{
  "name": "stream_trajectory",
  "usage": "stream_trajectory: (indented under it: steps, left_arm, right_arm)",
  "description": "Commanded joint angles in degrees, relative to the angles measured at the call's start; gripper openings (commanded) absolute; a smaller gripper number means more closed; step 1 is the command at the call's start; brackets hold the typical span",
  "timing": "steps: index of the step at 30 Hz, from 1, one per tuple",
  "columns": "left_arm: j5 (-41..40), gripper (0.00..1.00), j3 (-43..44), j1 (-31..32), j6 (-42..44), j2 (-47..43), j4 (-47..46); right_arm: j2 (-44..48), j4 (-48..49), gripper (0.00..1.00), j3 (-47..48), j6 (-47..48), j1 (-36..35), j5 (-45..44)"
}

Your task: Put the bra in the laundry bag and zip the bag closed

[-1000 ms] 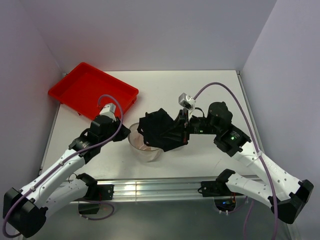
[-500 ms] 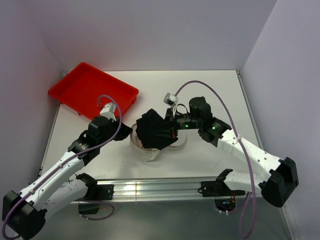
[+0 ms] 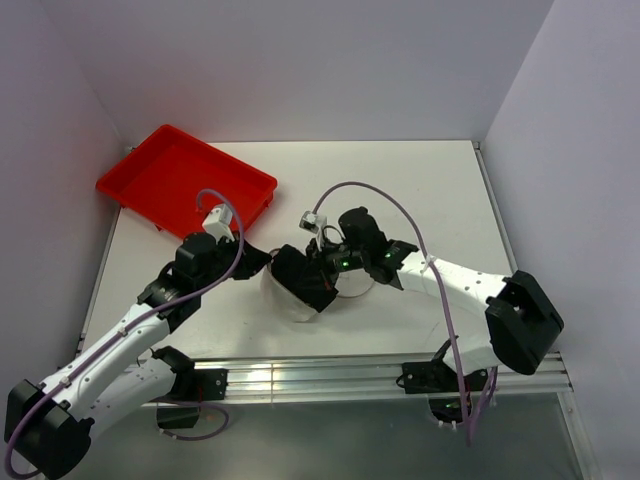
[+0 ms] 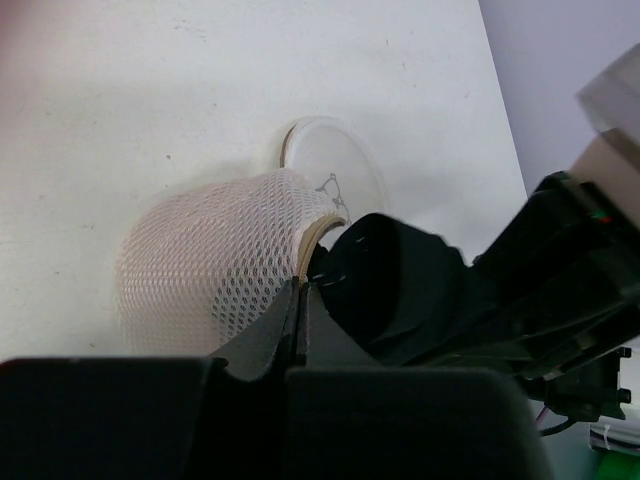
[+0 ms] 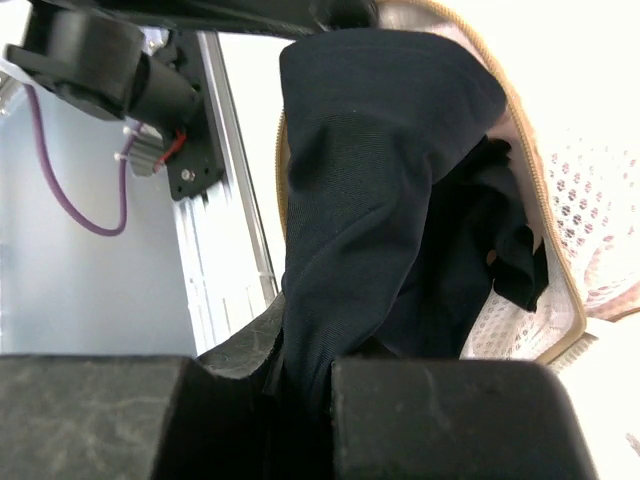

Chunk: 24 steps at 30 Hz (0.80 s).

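Observation:
The laundry bag point(image 4: 205, 265), white mesh with a tan zip rim, is held up by its rim with its mouth held open; its round face flap point(image 4: 335, 175) bears a small bra outline. My left gripper point(image 4: 300, 298) is shut on the bag's rim, at the bag's left in the top view point(image 3: 257, 260). The black bra point(image 5: 370, 190) hangs from my right gripper point(image 5: 300, 355), which is shut on its fabric. Most of the bra point(image 3: 303, 278) sits inside the bag's point(image 3: 283, 305) mouth, and one fold drapes over the rim. The right gripper point(image 3: 320, 266) is at the opening.
A red tray point(image 3: 185, 180) stands at the back left of the white table point(image 3: 430, 190). An aluminium rail point(image 3: 320, 378) runs along the near edge. Purple cables loop over both arms.
My right arm has lowered the bra from above the bag into its mouth. My left gripper has shut on the bag's rim.

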<state>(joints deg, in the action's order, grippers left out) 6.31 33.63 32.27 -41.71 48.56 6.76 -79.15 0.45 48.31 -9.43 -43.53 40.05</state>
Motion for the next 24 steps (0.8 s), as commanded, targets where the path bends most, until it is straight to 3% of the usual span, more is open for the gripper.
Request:
stream_trajectory:
  steps: [1, 13, 24]
  left_arm:
    - [1.34, 0.00, -0.05, -0.19, -1.26, -0.66, -5.18]
    - [6.52, 0.00, -1.01, -0.19, -2.23, -0.39, -10.63]
    - [7.58, 0.00, -7.34, -0.10, -5.22, -3.73, -10.36]
  right_arm:
    - [-1.61, 1.84, 0.00, -0.76, -0.76, -1.03, -0.59]
    - [-9.96, -6.16, 0.00, 6.61, -4.53, -2.35, -9.11]
    - [-3.29, 1.82, 0.04, 5.48, -26.41, -2.35, -27.13]
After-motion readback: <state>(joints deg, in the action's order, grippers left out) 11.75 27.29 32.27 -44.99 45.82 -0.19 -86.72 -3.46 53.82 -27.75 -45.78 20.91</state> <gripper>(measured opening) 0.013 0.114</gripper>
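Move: The right hand holds the black bra at the mesh laundry bag's mouth, whose middle is about 5 cm to its left and 6 cm below, with the bag's pink piece some 7 cm left and 12 cm down. The round lid is about 8 cm to its right, 3 cm farther out and 14 cm lower. The left hand pinches the rim; from there the mouth's middle is some 7 cm right, 4 cm back and 4 cm down. Still gripping the black bra, the right hand lowers it about 5 cm into the bag's mouth, then sweeps forward about 5 cm along the opening, swinging some 20 degrees clockwise, tipping downward and rising slightly at the end. The left fingers stay pinched on the rim, lifting a little to the right, then easing back and down a couple of centimetres. ##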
